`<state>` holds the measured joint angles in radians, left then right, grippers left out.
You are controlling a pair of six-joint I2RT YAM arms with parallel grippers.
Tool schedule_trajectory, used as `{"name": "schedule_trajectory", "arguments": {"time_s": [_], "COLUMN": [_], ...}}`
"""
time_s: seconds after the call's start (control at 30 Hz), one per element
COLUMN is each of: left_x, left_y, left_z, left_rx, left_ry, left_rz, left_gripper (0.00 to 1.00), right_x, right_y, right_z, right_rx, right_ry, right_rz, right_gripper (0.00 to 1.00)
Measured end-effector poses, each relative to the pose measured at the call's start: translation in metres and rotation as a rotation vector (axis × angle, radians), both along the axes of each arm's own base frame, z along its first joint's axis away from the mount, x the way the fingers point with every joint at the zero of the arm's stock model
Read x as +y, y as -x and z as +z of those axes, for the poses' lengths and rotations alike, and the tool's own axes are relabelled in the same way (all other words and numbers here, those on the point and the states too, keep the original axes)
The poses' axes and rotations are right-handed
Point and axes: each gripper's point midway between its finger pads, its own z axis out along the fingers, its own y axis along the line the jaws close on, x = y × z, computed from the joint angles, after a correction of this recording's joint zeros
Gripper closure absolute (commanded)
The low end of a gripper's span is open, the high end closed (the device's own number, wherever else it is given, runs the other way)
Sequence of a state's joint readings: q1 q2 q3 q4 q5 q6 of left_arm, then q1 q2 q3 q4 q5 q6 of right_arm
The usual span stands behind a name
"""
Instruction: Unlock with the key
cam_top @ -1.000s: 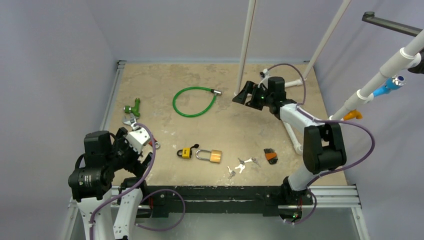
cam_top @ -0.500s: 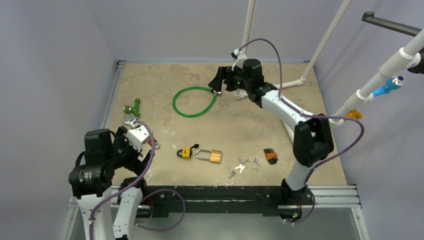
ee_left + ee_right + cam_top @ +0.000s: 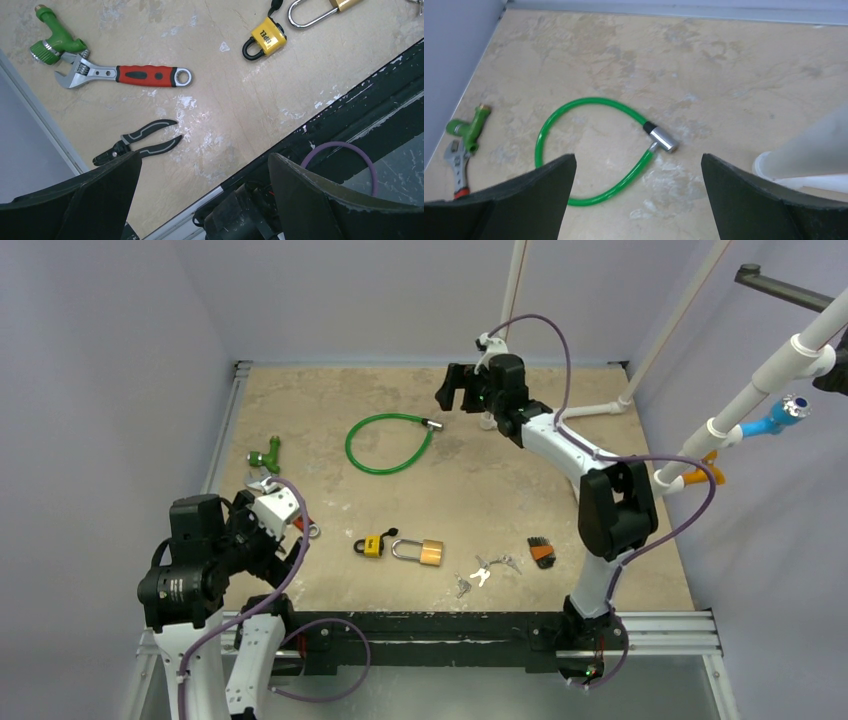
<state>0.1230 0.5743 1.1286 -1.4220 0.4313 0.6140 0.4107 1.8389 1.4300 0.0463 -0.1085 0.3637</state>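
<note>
Several small silver keys [image 3: 482, 571] lie loose near the table's front edge. Left of them lie a brass padlock [image 3: 430, 552] and a small yellow padlock [image 3: 372, 545]; the yellow padlock [image 3: 267, 39] also shows in the left wrist view. A green cable lock [image 3: 388, 443] lies looped at the back, its metal barrel [image 3: 663, 140] showing. My right gripper [image 3: 455, 390] [image 3: 638, 157] hangs open just above and right of that barrel, holding nothing. My left gripper [image 3: 280, 545] [image 3: 205, 157] is open and empty over the front left corner, far from the keys.
A red-handled adjustable wrench [image 3: 135, 76], a green hose fitting [image 3: 52, 37] and black pliers [image 3: 140, 145] lie by the left edge. An orange-and-black hex key set [image 3: 541, 552] sits right of the keys. White pole stands [image 3: 505, 300] rise at the back. The black front rail [image 3: 350, 115] borders the table.
My right arm has moved toward the back of the table to hover by the cable lock's barrel, still open. The white poles shifted slightly. The left arm has barely moved.
</note>
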Motion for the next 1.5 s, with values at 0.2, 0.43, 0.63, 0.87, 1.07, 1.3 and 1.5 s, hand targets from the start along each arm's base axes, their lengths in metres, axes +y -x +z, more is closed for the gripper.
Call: {"name": "schedule_trajectory", "arguments": {"time_s": [0.2, 0.43, 0.63, 0.87, 1.07, 1.3, 1.5], "left_x": [-0.001, -0.007, -0.010, -0.012, -0.016, -0.015, -0.016], "left_y": [-0.001, -0.002, -0.004, -0.008, -0.018, -0.029, -0.028], "left_z": [0.000, -0.001, -0.003, -0.005, -0.014, -0.018, -0.016], "left_rx": [0.009, 0.038, 0.062, 0.095, 0.203, 0.251, 0.235], "left_ry": [0.008, 0.048, 0.072, 0.087, 0.133, 0.145, 0.142], "left_rz": [-0.004, -0.003, -0.011, -0.013, -0.017, -0.018, -0.020], "left_gripper": [0.00, 0.00, 0.00, 0.00, 0.00, 0.00, 0.00], "right_x": [-0.040, 0.013, 0.053, 0.020, -0.009, -0.003, 0.004], "right_y": [0.004, 0.111, 0.220, 0.283, 0.316, 0.381, 0.401], "right_z": [0.005, -0.015, -0.052, -0.053, -0.061, -0.123, -0.161], "right_rx": [-0.013, 0.047, 0.130, 0.186, 0.228, 0.368, 0.412], "right_ry": [0.034, 0.075, 0.204, 0.201, 0.150, 0.244, 0.371], "right_rz": [-0.093, 0.049, 0.194, 0.178, 0.134, 0.198, 0.190], "right_gripper": [0.01, 0.01, 0.02, 0.13, 0.20, 0.28, 0.32]}}
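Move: The nearer-left bunch of keys lies about 38 cm back from the right hand, only 1 cm or so to its right and about 19 cm lower. The second bunch of keys is some 4 cm farther out and 5 cm to the right of that bunch; the brass padlock sits 8 cm farther out and 9 cm left of it. From the left hand, the same near-left bunch is about level, 34 cm to the right and 22 cm down. Towards the near-left bunch of keys by the table's front edge the right hand sweeps back fast, some 40 cm, after a short swing right, then weaves left and back into line, sinking about 16 cm, mostly late. The wrist tips the fingers more steeply down and they narrow by roughly a third, touching nothing yet. The left hand, open, eases a few centimetres forward, right and down. ##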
